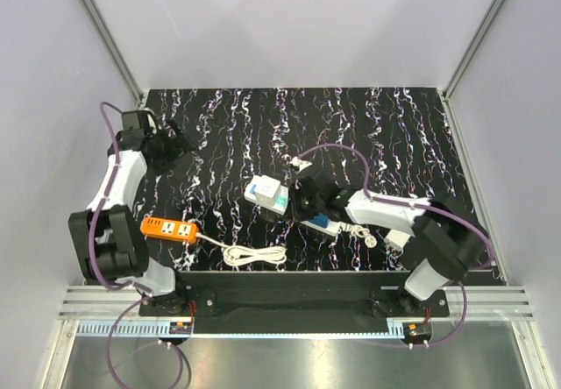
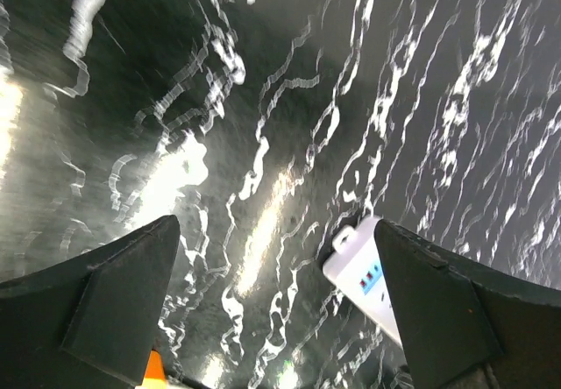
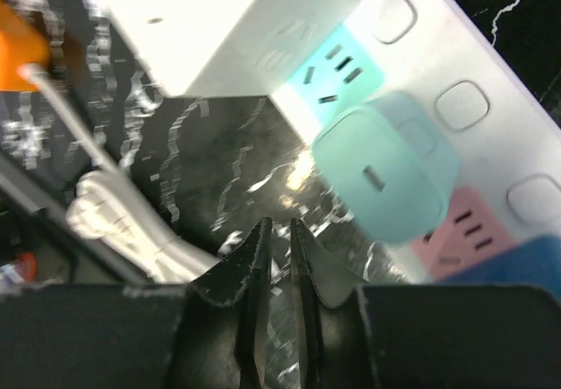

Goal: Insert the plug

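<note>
The white power strip [image 1: 282, 207] lies slanted at the table's middle, and its far end also shows in the left wrist view [image 2: 358, 266]. The blue plug [image 3: 524, 259] is on the strip beside a pink socket, mostly cut off by the frame edge; from above only a blue sliver [image 1: 323, 225] shows under my right arm. My right gripper [image 3: 279, 228] is shut with nothing in it, just off the strip's edge beside a pale teal cube [image 3: 386, 168]. My left gripper [image 2: 273, 224] hangs open over bare table at the far left [image 1: 178, 140].
A white cube adapter [image 3: 219, 21] sits on the strip's far end [image 1: 263, 187]. An orange socket block [image 1: 168, 228] with a coiled white cord [image 1: 254, 254] lies near the front edge, left of centre. Grey walls enclose the table.
</note>
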You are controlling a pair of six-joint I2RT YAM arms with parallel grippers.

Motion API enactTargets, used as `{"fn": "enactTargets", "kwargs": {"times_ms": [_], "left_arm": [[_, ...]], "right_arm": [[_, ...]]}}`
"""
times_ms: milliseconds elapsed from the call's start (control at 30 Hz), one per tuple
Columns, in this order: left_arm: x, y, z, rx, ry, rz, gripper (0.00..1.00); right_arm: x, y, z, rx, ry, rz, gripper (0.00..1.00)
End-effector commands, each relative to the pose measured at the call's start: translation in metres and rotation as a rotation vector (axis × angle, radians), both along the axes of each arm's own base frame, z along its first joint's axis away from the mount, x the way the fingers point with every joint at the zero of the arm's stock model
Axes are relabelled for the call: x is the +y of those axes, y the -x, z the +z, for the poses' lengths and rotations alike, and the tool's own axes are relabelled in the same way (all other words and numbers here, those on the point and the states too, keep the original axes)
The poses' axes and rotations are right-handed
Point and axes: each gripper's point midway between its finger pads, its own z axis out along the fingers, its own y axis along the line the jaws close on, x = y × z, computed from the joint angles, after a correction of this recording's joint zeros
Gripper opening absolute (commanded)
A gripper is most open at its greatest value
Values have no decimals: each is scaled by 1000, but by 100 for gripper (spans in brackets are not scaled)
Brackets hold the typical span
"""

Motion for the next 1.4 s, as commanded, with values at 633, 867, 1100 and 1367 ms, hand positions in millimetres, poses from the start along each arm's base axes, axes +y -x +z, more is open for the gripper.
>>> {"fn": "enactTargets", "kwargs": {"times_ms": [633, 867, 1100, 1367], "left_arm": [[-85, 44, 79, -261, -331, -336, 99], [-137, 80, 96, -344, -306, -520, 99], [-159, 100, 116, -482, -170, -584, 99], [-177, 108, 114, -485, -97, -676, 99]], "right_arm": [[16, -100, 40, -277, 158, -88, 24], [-35, -58, 128, -117, 59, -341, 62], [-163, 1, 128, 7, 152, -789, 84], [-267, 47, 54, 200, 378, -1067, 100]]}}
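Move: The middle of the white power strip, with the small teal plug standing on it, is about 5 cm ahead of my right hand, 1 cm to its right and 2 cm lower. On the strip, the white cube sits some 8 cm ahead and 6 cm left of that hand, the blue cube 2 cm ahead and 7 cm right. The coiled white cable lies 9 cm back and 10 cm left. From my left hand the strip's middle is roughly 14 cm back, 28 cm right and 10 cm down. With its nearly shut fingers low, my right hand pushes forward about 8 cm against the strip's near side, then rises steeply off it and swings right and back past the strip's right end, opening wide, turning some 50 degrees clockwise and finally sinking. Meanwhile my left hand, fingers kept wide, comes right towards the strip, 16 cm, also back and up, turning clockwise. ##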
